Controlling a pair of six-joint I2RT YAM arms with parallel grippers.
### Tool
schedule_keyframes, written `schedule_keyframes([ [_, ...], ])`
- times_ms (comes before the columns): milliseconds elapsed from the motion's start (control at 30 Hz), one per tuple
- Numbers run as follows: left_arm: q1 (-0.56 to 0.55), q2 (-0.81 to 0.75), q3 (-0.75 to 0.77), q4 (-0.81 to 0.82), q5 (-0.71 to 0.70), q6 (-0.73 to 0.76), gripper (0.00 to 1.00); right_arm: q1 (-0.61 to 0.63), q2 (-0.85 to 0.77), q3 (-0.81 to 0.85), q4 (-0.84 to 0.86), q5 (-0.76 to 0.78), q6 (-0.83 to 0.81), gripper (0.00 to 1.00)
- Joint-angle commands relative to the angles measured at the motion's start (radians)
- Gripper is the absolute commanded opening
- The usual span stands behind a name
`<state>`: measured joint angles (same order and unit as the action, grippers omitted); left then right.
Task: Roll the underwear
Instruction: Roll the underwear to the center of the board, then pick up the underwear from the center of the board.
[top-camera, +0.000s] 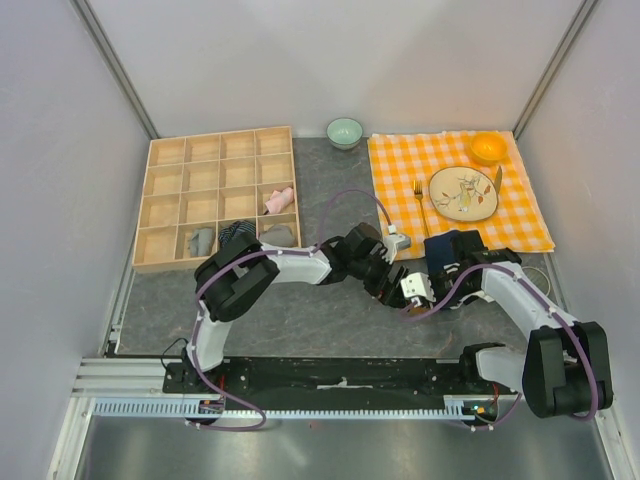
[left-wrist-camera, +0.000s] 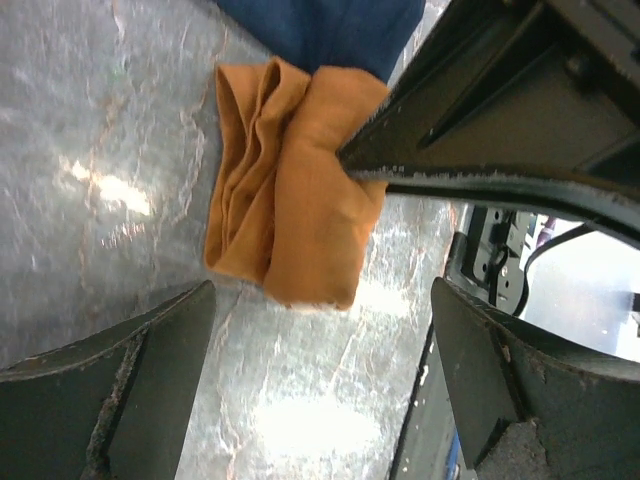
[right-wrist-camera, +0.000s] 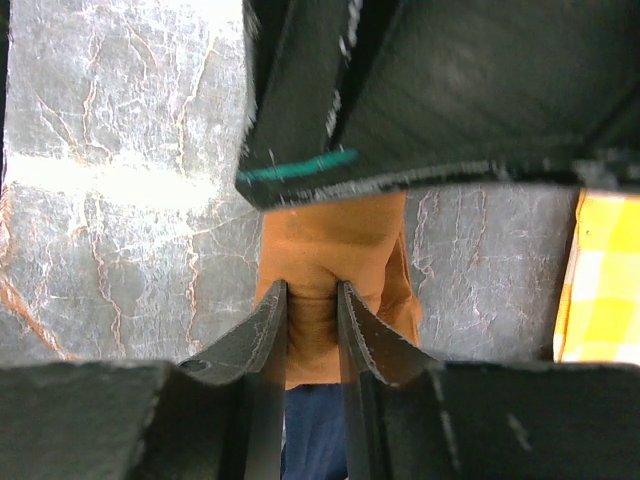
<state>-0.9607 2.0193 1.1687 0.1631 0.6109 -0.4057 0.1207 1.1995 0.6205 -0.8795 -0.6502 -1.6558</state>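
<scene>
The rust-brown underwear (left-wrist-camera: 300, 200) lies rolled into a short bundle on the grey table. My right gripper (right-wrist-camera: 311, 290) is shut on it, its two fingers pinching a fold of the cloth (right-wrist-camera: 330, 235). One right finger (left-wrist-camera: 480, 150) reaches onto the roll in the left wrist view. My left gripper (left-wrist-camera: 322, 330) hangs just short of the roll, open, with bare table between its fingers. In the top view both grippers meet mid-table, left (top-camera: 385, 280) and right (top-camera: 415, 290), and hide the roll. No cream-white underwear shows.
A dark blue cloth (top-camera: 452, 245) lies right behind the roll. A wooden compartment tray (top-camera: 165, 180) at the back left holds several rolled garments. At the back right an orange checked cloth (top-camera: 395, 160) carries a plate (top-camera: 463, 192) and an orange bowl (top-camera: 488, 147). A green bowl (top-camera: 345, 131) stands beside it.
</scene>
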Motion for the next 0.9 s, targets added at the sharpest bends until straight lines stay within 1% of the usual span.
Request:
schedule_keyframes([
  [0, 0.0, 0.091, 0.04, 0.009, -0.027, 0.084, 0.96, 0.0, 0.04, -0.076, 0.007, 0.13, -0.006, 0.29],
  [67, -0.001, 0.108, 0.055, 0.013, -0.004, 0.088, 0.96, 0.0, 0.038, -0.079, 0.005, 0.13, -0.004, 0.29],
  [167, -0.003, 0.14, 0.071, 0.009, 0.006, 0.094, 0.91, 0.0, 0.038, -0.077, 0.005, 0.123, -0.002, 0.29],
  [200, -0.004, 0.156, 0.074, 0.003, 0.009, 0.097, 0.88, 0.0, 0.04, -0.076, 0.004, 0.113, -0.001, 0.29],
  [267, -0.007, 0.17, 0.081, -0.005, 0.021, 0.1, 0.84, 0.002, 0.04, -0.071, 0.004, 0.109, 0.005, 0.29],
  [300, -0.009, 0.176, 0.082, -0.011, 0.024, 0.1, 0.79, 0.0, 0.04, -0.07, 0.005, 0.106, 0.007, 0.29],
  [367, -0.013, 0.191, 0.082, -0.013, 0.036, 0.097, 0.72, 0.0, 0.04, -0.067, 0.002, 0.106, 0.011, 0.29],
  [467, -0.016, 0.208, 0.082, -0.019, 0.059, 0.093, 0.53, 0.0, 0.04, -0.064, 0.004, 0.103, 0.017, 0.29],
  [500, -0.016, 0.211, 0.085, -0.02, 0.069, 0.088, 0.39, 0.0, 0.041, -0.062, 0.002, 0.101, 0.025, 0.29],
  [567, -0.016, 0.219, 0.086, -0.027, 0.085, 0.085, 0.31, 0.002, 0.041, -0.054, 0.001, 0.096, 0.034, 0.3],
  [600, -0.016, 0.219, 0.085, -0.03, 0.087, 0.082, 0.23, 0.0, 0.041, -0.05, -0.003, 0.095, 0.039, 0.31],
  [667, -0.016, 0.211, 0.08, -0.033, 0.089, 0.076, 0.17, 0.0, 0.04, -0.025, -0.007, 0.086, 0.082, 0.36],
  [700, -0.016, 0.203, 0.075, -0.031, 0.089, 0.074, 0.12, 0.0, 0.044, -0.012, -0.022, 0.078, 0.102, 0.43],
  [733, -0.016, 0.196, 0.06, -0.025, 0.086, 0.065, 0.1, 0.0, 0.048, 0.036, -0.041, 0.072, 0.14, 0.46],
  [767, -0.012, 0.171, 0.048, -0.004, 0.084, 0.061, 0.08, 0.0, 0.051, 0.065, -0.094, 0.051, 0.149, 0.5],
  [800, -0.01, 0.156, 0.033, 0.012, 0.081, 0.053, 0.04, 0.002, 0.055, 0.096, -0.117, 0.041, 0.169, 0.55],
  [867, -0.006, 0.118, -0.024, 0.062, 0.075, 0.039, 0.02, 0.0, 0.055, 0.194, -0.153, 0.021, 0.259, 0.61],
])
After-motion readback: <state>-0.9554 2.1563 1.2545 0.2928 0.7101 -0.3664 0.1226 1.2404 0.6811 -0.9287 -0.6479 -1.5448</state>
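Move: The rolled brown underwear lies to the right of the open left hand, its middle some 6 cm right, 1 cm ahead and 2 cm below the fingers. The right hand already pinches its right-hand part, so from there the roll's middle is about 3 cm left, level fore and aft, and 1 cm lower. From the left hand, the navy cloth is about 15 cm right and 8 cm ahead; the white cloth is roughly 23 cm right and 1 cm ahead. The left fingers close on the left-hand part of the underwear roll, after the open hand slides about 3 cm right over it, easing slightly forward, and sinks about 1 cm. The right hand keeps its pinch in place meanwhile; once the left fingers are nearly shut, it opens, lets go and just begins to rise, tilting about 5 degrees. ##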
